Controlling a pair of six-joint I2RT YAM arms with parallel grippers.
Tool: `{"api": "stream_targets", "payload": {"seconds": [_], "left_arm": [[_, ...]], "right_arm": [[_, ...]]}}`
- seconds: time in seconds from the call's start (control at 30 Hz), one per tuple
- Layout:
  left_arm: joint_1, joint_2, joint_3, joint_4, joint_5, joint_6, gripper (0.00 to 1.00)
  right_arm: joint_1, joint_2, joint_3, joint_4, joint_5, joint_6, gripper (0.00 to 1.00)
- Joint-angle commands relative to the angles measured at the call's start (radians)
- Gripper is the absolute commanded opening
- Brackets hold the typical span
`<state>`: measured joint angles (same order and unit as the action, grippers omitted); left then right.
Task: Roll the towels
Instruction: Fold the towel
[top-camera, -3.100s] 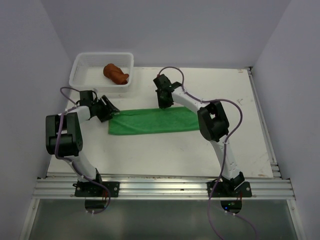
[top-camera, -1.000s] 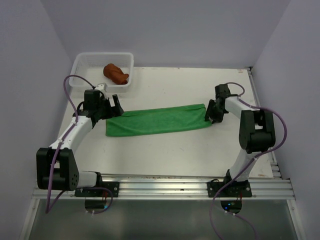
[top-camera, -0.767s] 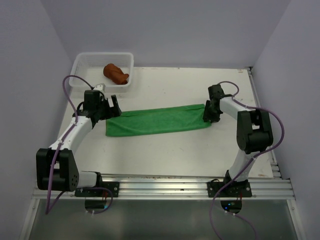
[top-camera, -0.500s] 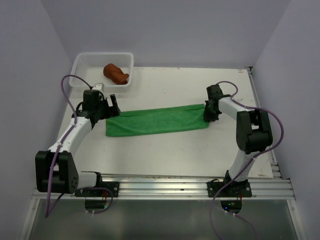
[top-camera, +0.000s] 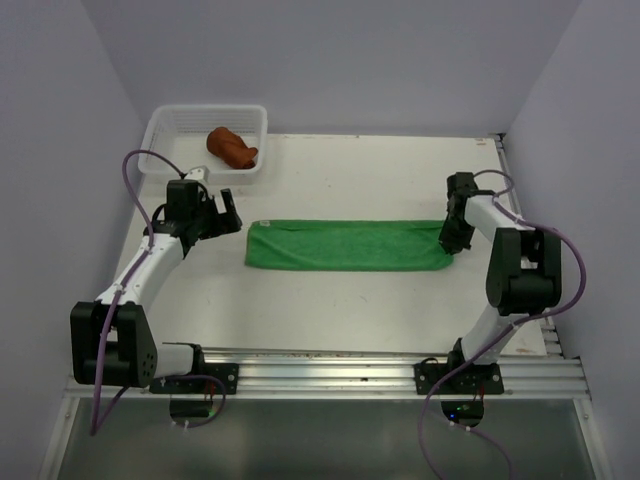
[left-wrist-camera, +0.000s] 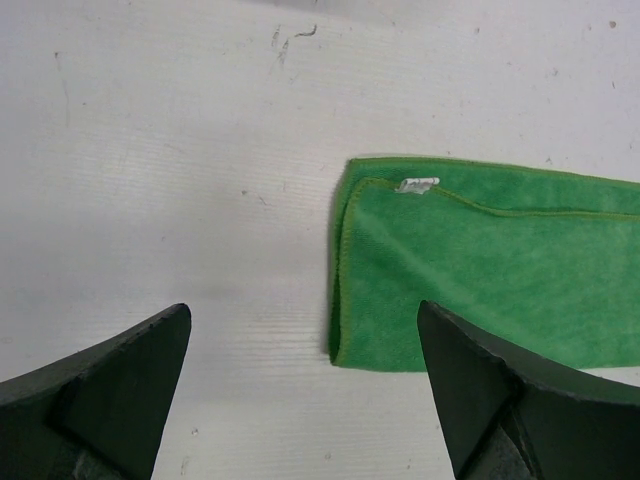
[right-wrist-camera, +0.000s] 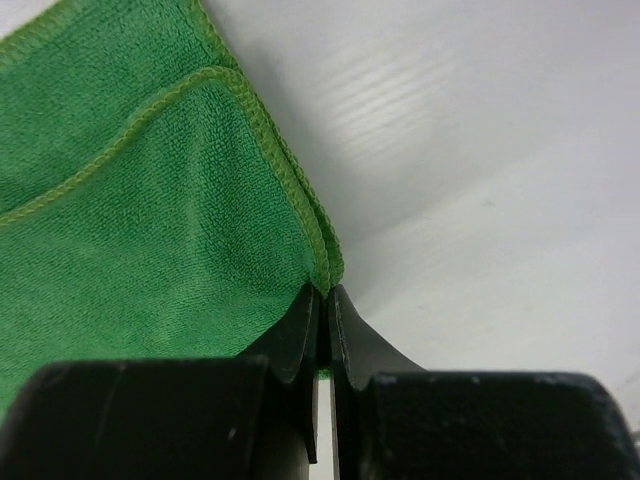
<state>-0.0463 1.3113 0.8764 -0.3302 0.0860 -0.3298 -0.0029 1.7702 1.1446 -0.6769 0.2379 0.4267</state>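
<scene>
The green towel (top-camera: 345, 246) lies flat as a long folded strip across the middle of the table. My right gripper (top-camera: 447, 243) is at its right end, jaws shut on the stitched edge of the green towel (right-wrist-camera: 150, 200), as the right wrist view shows at the right gripper (right-wrist-camera: 325, 290). My left gripper (top-camera: 228, 215) hovers open just left of the strip, a short gap away. In the left wrist view the green towel (left-wrist-camera: 500, 270) starts beyond the left gripper (left-wrist-camera: 302, 310), with its left end showing between the fingers. The rust-brown towel (top-camera: 231, 147) sits bunched in the basket.
A white mesh basket (top-camera: 160, 125) stands at the back left corner, behind the left arm. The side walls rise close to the table on both sides, and a metal rail (top-camera: 320, 372) runs along the near edge.
My right gripper has shut on the green towel's right end and pulled it to the right, so the strip has slid away from the left gripper. The left arm has risen and opened its gripper.
</scene>
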Motion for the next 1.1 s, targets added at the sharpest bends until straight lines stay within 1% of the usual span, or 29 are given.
{"api": "stream_targets", "payload": {"seconds": [0.0, 0.13, 0.23, 0.33, 0.4, 0.43, 0.5, 0.53, 0.6, 0.63, 0.67, 0.73, 0.83, 0.87, 0.9, 0.97, 1.0, 1.07], "left_arm": [[-0.004, -0.024, 0.007, 0.020, 0.034, -0.008, 1.00], [-0.013, -0.030, 0.003, 0.022, 0.040, -0.008, 1.00], [-0.023, -0.037, 0.003, 0.023, 0.040, -0.008, 1.00], [-0.024, -0.037, 0.003, 0.025, 0.050, -0.008, 1.00], [-0.024, -0.038, 0.001, 0.026, 0.057, -0.009, 1.00], [-0.024, -0.037, 0.001, 0.028, 0.064, -0.009, 1.00], [-0.026, -0.037, 0.001, 0.028, 0.069, -0.011, 1.00], [-0.024, -0.038, 0.001, 0.026, 0.072, -0.011, 1.00], [-0.024, -0.037, 0.001, 0.026, 0.072, -0.012, 1.00], [-0.024, -0.038, 0.003, 0.028, 0.072, -0.012, 1.00], [-0.024, -0.038, 0.004, 0.028, 0.067, -0.011, 1.00], [-0.024, -0.041, 0.006, 0.026, 0.063, -0.011, 1.00], [-0.024, -0.047, 0.003, 0.025, 0.066, -0.011, 1.00], [-0.024, -0.047, 0.003, 0.026, 0.066, -0.011, 1.00], [-0.024, -0.049, 0.003, 0.026, 0.066, -0.011, 1.00], [-0.024, -0.049, 0.001, 0.028, 0.067, -0.011, 1.00], [-0.024, -0.050, 0.001, 0.028, 0.069, -0.011, 1.00], [-0.024, -0.050, 0.001, 0.028, 0.072, -0.011, 1.00]], "right_arm": [[-0.031, -0.109, 0.024, -0.099, 0.116, 0.009, 0.00], [-0.032, -0.141, 0.105, -0.161, 0.164, -0.009, 0.00], [-0.026, -0.181, 0.167, -0.176, 0.121, -0.025, 0.00], [0.043, -0.193, 0.233, -0.185, 0.118, -0.060, 0.00], [0.110, -0.187, 0.285, -0.205, 0.117, -0.066, 0.00], [0.157, -0.167, 0.305, -0.213, 0.106, -0.068, 0.00], [0.204, -0.138, 0.366, -0.249, 0.072, -0.056, 0.00], [0.255, -0.108, 0.383, -0.254, 0.064, -0.045, 0.00], [0.312, -0.071, 0.449, -0.282, 0.077, -0.028, 0.00], [0.369, -0.046, 0.475, -0.294, 0.077, -0.016, 0.00], [0.394, 0.000, 0.503, -0.323, 0.077, -0.006, 0.00], [0.473, 0.050, 0.585, -0.345, 0.063, 0.030, 0.00], [0.550, 0.150, 0.703, -0.369, 0.051, 0.056, 0.00], [0.601, 0.185, 0.745, -0.400, 0.051, 0.057, 0.00], [0.624, 0.249, 0.836, -0.418, 0.051, 0.058, 0.00], [0.675, 0.319, 0.927, -0.464, 0.026, 0.058, 0.00], [0.687, 0.380, 1.013, -0.480, 0.017, 0.064, 0.00], [0.722, 0.429, 1.098, -0.519, 0.002, 0.069, 0.00]]}}
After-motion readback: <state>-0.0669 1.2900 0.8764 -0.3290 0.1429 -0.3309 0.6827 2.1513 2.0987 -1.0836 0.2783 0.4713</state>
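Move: The right hand still pinches both layers of the long green towel at the middle of its right end, just above the table. The towel's left end lies about 49 cm to its left and 2 cm farther out, with the white tag about 46 cm left and 8 cm out. The white basket stands some 14 cm left of that left end and 29 cm beyond it. From the open left hand, that end is about 4 cm right, 1 cm ahead and 11 cm below. Lifting first, with a small pull of about 3 cm to the right, the right hand climbs and eases forward, then sweeps some 33 cm left over the towel towards its left end, sinking a few centimetres late on. It turns roughly 35 degrees counter-clockwise and keeps its closed pinch on the towel's right end throughout. ##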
